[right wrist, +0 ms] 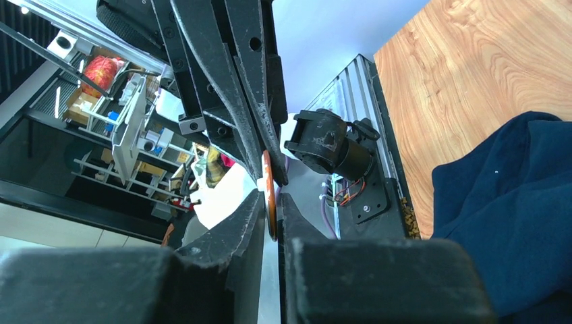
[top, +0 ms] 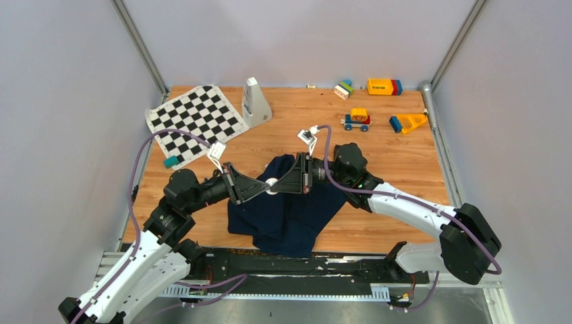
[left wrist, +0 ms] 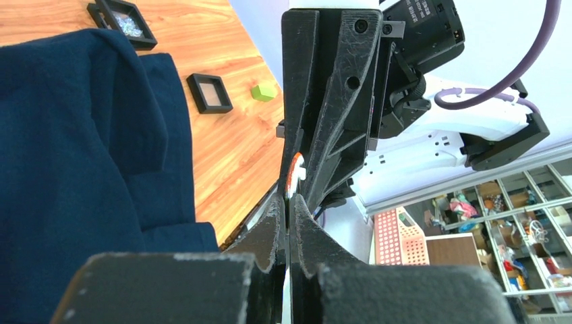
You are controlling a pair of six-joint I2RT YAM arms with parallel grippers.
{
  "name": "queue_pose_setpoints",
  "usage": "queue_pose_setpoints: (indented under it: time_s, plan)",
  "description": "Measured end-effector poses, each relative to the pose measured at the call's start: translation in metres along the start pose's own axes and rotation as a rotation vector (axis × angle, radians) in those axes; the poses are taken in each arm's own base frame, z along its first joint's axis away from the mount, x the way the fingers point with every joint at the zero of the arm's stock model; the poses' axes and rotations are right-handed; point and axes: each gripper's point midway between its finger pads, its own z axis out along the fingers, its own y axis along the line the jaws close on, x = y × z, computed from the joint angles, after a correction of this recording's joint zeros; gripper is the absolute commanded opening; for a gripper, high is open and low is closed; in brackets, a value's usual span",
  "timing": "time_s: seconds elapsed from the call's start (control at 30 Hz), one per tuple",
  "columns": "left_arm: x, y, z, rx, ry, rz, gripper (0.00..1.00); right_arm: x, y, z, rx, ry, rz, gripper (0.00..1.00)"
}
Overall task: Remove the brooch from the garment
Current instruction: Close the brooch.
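The brooch [top: 271, 187], a small flat disc in white and orange, hangs in the air between both grippers, high above the dark navy garment [top: 290, 216]. My left gripper [top: 268, 188] reaches in from the left and is shut on one edge of it. My right gripper [top: 275, 187] comes from the right, pinched on the opposite edge. In the left wrist view the brooch [left wrist: 295, 174] shows edge-on just past my left gripper [left wrist: 289, 202], with the garment [left wrist: 67, 169] to the left. In the right wrist view the brooch [right wrist: 269, 196] sits between the tips of my right gripper [right wrist: 271, 202]. No cloth shows on it.
A black-and-white chequered mat [top: 195, 121] lies at the back left beside a white wedge-shaped object [top: 255, 101]. Toy blocks [top: 384, 86], a toy car [top: 356, 120] and an orange-blue toy [top: 408, 122] sit at the back right. A teal block [top: 171, 162] lies near the left arm.
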Motion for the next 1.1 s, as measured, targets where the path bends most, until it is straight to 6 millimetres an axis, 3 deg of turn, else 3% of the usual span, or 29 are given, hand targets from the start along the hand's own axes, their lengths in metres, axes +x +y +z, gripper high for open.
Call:
queue_pose_setpoints:
  time_s: [0.33, 0.5, 0.73, 0.93, 1.1]
  plan:
    - [-0.007, 0.005, 0.0, -0.016, -0.037, 0.051, 0.0, -0.005, -0.004, 0.006, 0.046, 0.028, 0.05, 0.11]
    - [-0.006, 0.011, -0.001, -0.048, -0.039, 0.057, 0.0, -0.005, -0.014, 0.006, 0.097, 0.012, 0.08, 0.21]
    - [-0.006, 0.016, -0.005, -0.074, -0.05, 0.068, 0.0, -0.007, -0.022, 0.007, 0.164, -0.029, 0.104, 0.24]
    - [-0.005, 0.011, -0.01, -0.062, -0.055, 0.083, 0.0, -0.011, -0.029, 0.0, 0.232, -0.088, 0.104, 0.53]
    - [0.002, 0.014, -0.013, -0.077, -0.03, 0.078, 0.0, -0.017, -0.035, -0.009, 0.288, -0.125, 0.086, 0.58]
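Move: The brooch sits between the two hands, its middle about 2 cm to the right of the left hand's point and 1 cm ahead of it, and some 2 cm to the left of the right hand's, level with both. The garment lies roughly 27 cm below both hands, centred about 5 cm ahead of the right one and straight ahead of it; a dark tray lies some 23 cm farther out and 17 cm to the right of that hand, also far below. The brooch stays pinched in the left fingers, while the right fingers, nearly shut on its right-hand edge, open to over half and come free. The right hand goes forward about 3 cm and sinks some 2, easing right at the end as it swings clockwise roughly 15 degrees and tips its fingers down. The left hand edges forward with it, then comes back, ending 1.5 cm left and slightly lower. ##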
